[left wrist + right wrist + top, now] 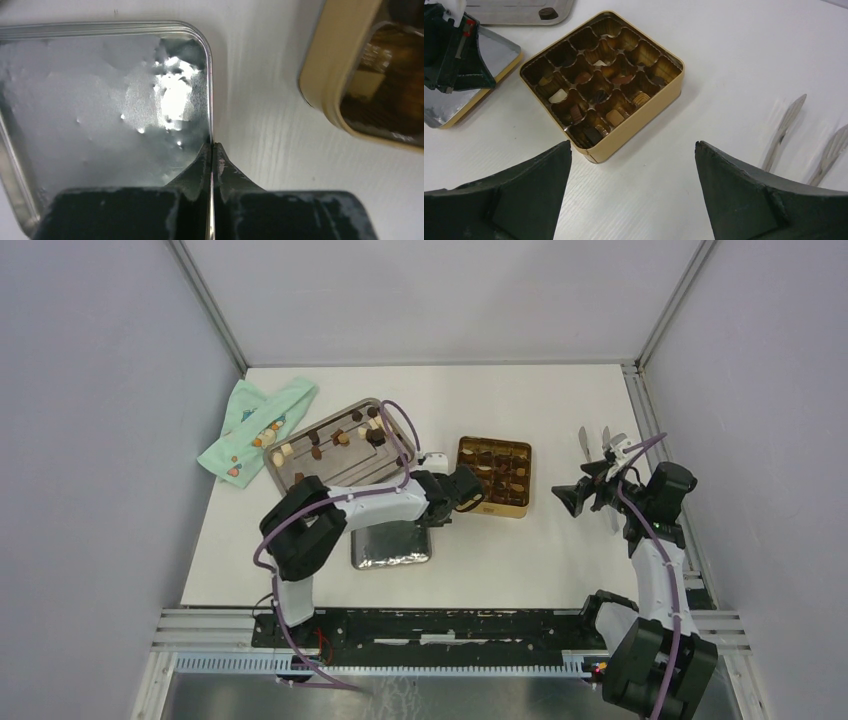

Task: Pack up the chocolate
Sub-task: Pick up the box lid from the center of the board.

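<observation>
Chocolate pieces (316,438), dark, lighter brown and cream, lie scattered on a silver tray (300,472) at the back left. More chocolate (599,95) sits in some cups of the open gold tin (494,477) (659,107) at the centre. The tin's lid (390,548) (100,100) lies shiny inside up, left of the tin. My left gripper (213,146) (437,515) is shut on the lid's right rim. To the right of the tin, my right gripper (633,145) (565,495) hangs open with nothing between its fingers.
A green patterned cloth (255,425) lies at the back left, beside the tray. Metal tongs (600,445) (784,130) rest near the table's right edge, by the right arm. The gold tin's corner (335,85) is close to the left gripper's right.
</observation>
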`<action>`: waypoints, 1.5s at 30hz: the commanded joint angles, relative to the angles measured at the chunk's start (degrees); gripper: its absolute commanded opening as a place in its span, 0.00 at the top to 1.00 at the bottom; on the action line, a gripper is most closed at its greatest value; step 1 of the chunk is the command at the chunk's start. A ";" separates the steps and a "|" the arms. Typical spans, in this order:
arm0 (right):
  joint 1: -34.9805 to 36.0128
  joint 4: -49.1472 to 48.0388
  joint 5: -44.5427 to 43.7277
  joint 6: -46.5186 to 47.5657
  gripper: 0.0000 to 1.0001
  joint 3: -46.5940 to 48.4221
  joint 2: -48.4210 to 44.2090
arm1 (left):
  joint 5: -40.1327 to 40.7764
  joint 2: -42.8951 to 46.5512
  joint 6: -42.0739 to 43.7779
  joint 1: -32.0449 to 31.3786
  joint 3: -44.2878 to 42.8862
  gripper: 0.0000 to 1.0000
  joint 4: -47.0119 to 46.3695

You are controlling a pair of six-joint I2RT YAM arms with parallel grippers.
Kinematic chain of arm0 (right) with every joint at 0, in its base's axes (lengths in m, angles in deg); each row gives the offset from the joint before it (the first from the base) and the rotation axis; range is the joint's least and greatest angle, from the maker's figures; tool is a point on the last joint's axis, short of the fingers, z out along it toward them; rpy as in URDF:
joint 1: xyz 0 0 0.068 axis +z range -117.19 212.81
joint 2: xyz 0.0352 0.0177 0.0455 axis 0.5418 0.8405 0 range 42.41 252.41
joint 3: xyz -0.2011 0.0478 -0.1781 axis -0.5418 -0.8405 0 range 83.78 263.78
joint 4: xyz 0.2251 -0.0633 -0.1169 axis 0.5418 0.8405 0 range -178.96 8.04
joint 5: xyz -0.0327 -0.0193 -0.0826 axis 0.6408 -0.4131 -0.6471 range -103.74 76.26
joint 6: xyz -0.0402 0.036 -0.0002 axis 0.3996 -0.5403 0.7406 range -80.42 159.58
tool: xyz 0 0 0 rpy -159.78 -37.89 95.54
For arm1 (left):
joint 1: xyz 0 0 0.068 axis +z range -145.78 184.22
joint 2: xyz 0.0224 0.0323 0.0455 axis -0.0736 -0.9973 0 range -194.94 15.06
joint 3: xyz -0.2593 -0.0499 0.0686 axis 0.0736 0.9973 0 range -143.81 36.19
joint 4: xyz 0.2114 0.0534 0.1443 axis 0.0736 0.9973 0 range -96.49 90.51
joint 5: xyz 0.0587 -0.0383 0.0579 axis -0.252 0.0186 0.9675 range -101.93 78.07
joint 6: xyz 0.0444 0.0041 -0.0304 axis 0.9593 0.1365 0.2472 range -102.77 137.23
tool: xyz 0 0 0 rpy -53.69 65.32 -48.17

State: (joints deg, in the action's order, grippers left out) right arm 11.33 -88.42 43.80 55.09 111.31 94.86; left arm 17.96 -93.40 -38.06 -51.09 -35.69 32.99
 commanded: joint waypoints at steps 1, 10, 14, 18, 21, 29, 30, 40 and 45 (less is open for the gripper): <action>0.99 2.32 7.47 3.94 0.02 3.26 0.94 | 1.59 9.09 1.96 -2.44 0.00 0.98 0.68; 9.94 26.35 14.52 50.39 0.02 4.94 -0.33 | -13.54 25.73 16.47 -3.82 8.23 0.98 -5.84; 14.66 49.45 16.41 91.30 0.02 7.11 2.95 | -26.50 32.46 26.21 -3.80 11.46 0.98 -9.45; 21.15 57.94 14.51 105.09 0.02 12.47 9.13 | -41.42 35.01 33.88 -3.74 12.81 0.98 -12.56; 25.59 60.89 14.75 109.30 0.03 15.73 12.36 | -48.74 34.93 37.90 -3.74 12.11 0.98 -13.25; 35.50 53.68 13.24 99.55 0.12 18.81 13.85 | -63.57 31.91 44.93 -3.70 7.34 0.98 -14.45; 37.02 51.99 12.49 96.79 0.14 18.43 13.67 | -64.85 31.31 45.37 -3.67 6.80 0.98 -14.50; 43.71 36.93 5.31 75.83 0.51 12.20 8.68 | -72.26 28.66 48.44 -3.18 3.24 0.98 -16.25; 43.80 40.97 6.36 77.03 0.72 11.92 7.04 | -74.72 28.93 48.56 -2.43 3.41 0.98 -17.16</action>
State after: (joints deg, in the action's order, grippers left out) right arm 54.92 -48.64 49.63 133.95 123.51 103.71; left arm -52.09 -65.03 7.30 -54.21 -29.87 19.05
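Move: Pinched by its right rim in the left fingers, the box lid has its middle about 8 cm to the left of that hand and 1 cm back. The box sits some 9 cm ahead and 11 cm right of the left hand, the chocolate tray about 13 cm ahead and 18 cm left. From the open right hand the lid lies roughly 36 cm left, 4 cm back and 15 cm below; the box is about 17 cm left and 6 cm ahead of that hand. Keeping its pinch on the rim, the left hand lifts the lid off the table, then carries it back and somewhat right, ending about 16 cm higher and 17 cm back, swung some 80 degrees clockwise with its right side rolled up. The right hand comes roughly 18 cm left and 12 cm back to meet it, turning counter-clockwise, and from wide open half-closes its fingers around the lid's free end. ##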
